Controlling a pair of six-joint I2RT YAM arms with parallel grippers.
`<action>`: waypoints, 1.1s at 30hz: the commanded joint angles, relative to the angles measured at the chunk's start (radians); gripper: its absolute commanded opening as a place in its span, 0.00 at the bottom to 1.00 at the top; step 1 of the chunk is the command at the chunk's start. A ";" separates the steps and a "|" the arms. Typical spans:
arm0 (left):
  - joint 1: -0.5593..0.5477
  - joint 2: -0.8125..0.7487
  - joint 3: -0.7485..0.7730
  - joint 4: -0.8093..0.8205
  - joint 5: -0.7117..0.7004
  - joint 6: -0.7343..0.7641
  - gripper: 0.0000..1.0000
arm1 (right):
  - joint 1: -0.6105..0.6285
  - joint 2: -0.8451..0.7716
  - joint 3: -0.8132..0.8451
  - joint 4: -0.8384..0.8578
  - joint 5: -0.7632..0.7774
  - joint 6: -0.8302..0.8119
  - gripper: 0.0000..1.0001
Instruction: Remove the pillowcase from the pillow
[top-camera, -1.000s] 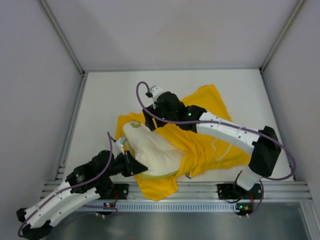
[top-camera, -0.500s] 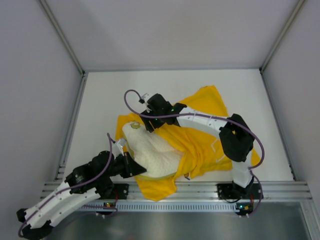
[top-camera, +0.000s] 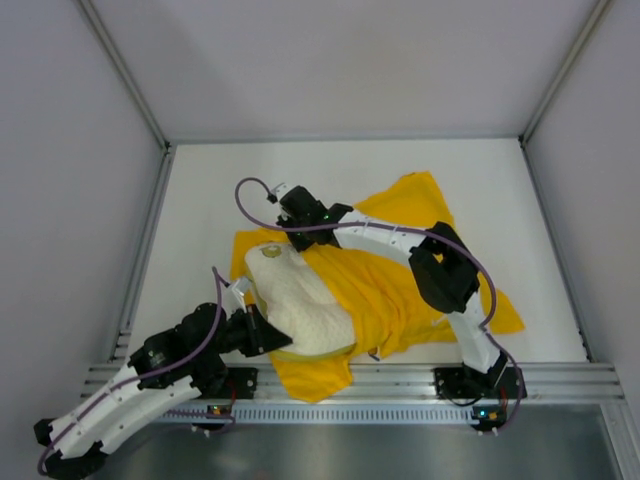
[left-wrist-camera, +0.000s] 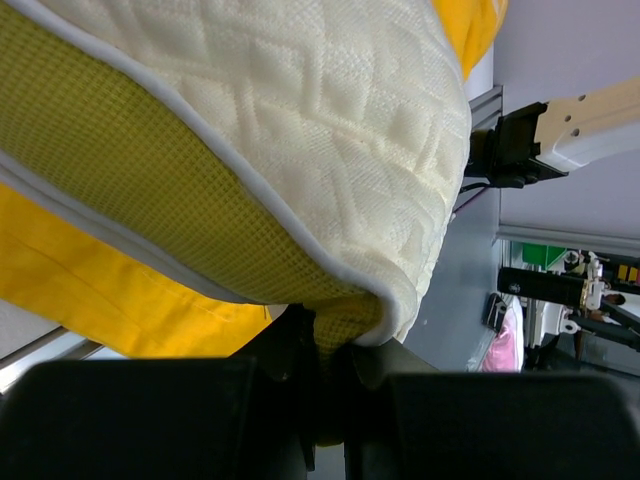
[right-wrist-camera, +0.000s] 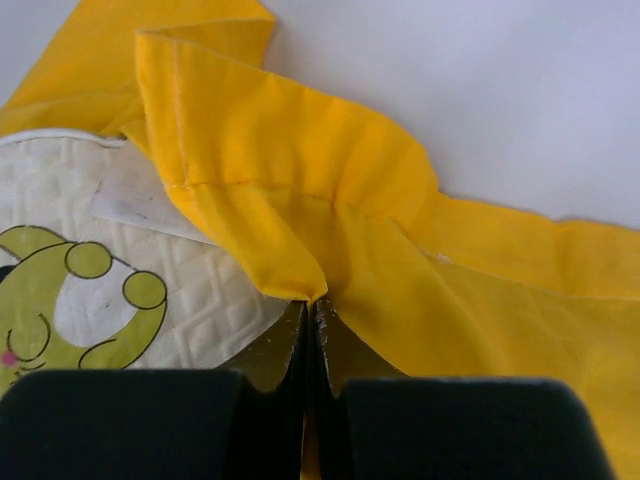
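Observation:
The cream quilted pillow (top-camera: 305, 300) lies half out of the bright yellow pillowcase (top-camera: 400, 290), which is bunched around its right side and spread to the right. My left gripper (top-camera: 262, 332) is shut on the pillow's near-left edge; in the left wrist view the jaws (left-wrist-camera: 335, 345) pinch the pillow's (left-wrist-camera: 300, 100) mesh side band, with the pillowcase (left-wrist-camera: 100, 290) below. My right gripper (top-camera: 294, 232) is shut on a fold of pillowcase near the pillow's far corner. The right wrist view shows the jaws (right-wrist-camera: 312, 310) pinching that pillowcase (right-wrist-camera: 350, 200), beside the pillow (right-wrist-camera: 200, 290).
The white table (top-camera: 210, 190) is walled on the left, right and back. A metal rail (top-camera: 400, 380) runs along the near edge, by both arm bases. A flap of the case hangs over that rail. The right arm's elbow (top-camera: 440, 275) is folded above the case.
My right gripper has moved left and a little farther back with the pillowcase fold in it, and its elbow has folded inward. The left arm and the pillow have stayed put.

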 joint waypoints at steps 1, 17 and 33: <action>-0.002 -0.017 0.058 -0.021 0.073 0.009 0.00 | -0.017 0.026 0.040 0.005 0.136 0.034 0.00; 0.000 -0.098 0.159 -0.136 0.040 0.013 0.00 | -0.538 -0.187 -0.283 0.007 0.301 0.262 0.00; 0.000 0.173 0.185 -0.017 -0.084 0.076 0.00 | -0.185 -0.624 -0.470 0.061 0.170 0.214 0.88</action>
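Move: The pillowcase's upper edge is already shut in the right fingers. From that hand, the bunched body of the case lies about 25 cm to the right and 5 cm back. The pillow's middle is some 13 cm back, level sideways, and its green print about 8 cm left and 2 cm back. The left hand still grips the pillow's near corner. From there the case's body lies roughly 28 cm right, 15 cm ahead and 10 cm lower. The pillowcase's pinched edge is swept quickly away from the print side by the right hand, about 27 cm to the right, first arcing some 11 cm forward and then easing down, the wrist turning about 45 degrees clockwise. Its fingers then open wide and let the cloth go, and the hand swings back left about 10 cm while rising as much. The left hand keeps its pinch on the pillow's corner, lifting some 3 cm and sinking partly back. ##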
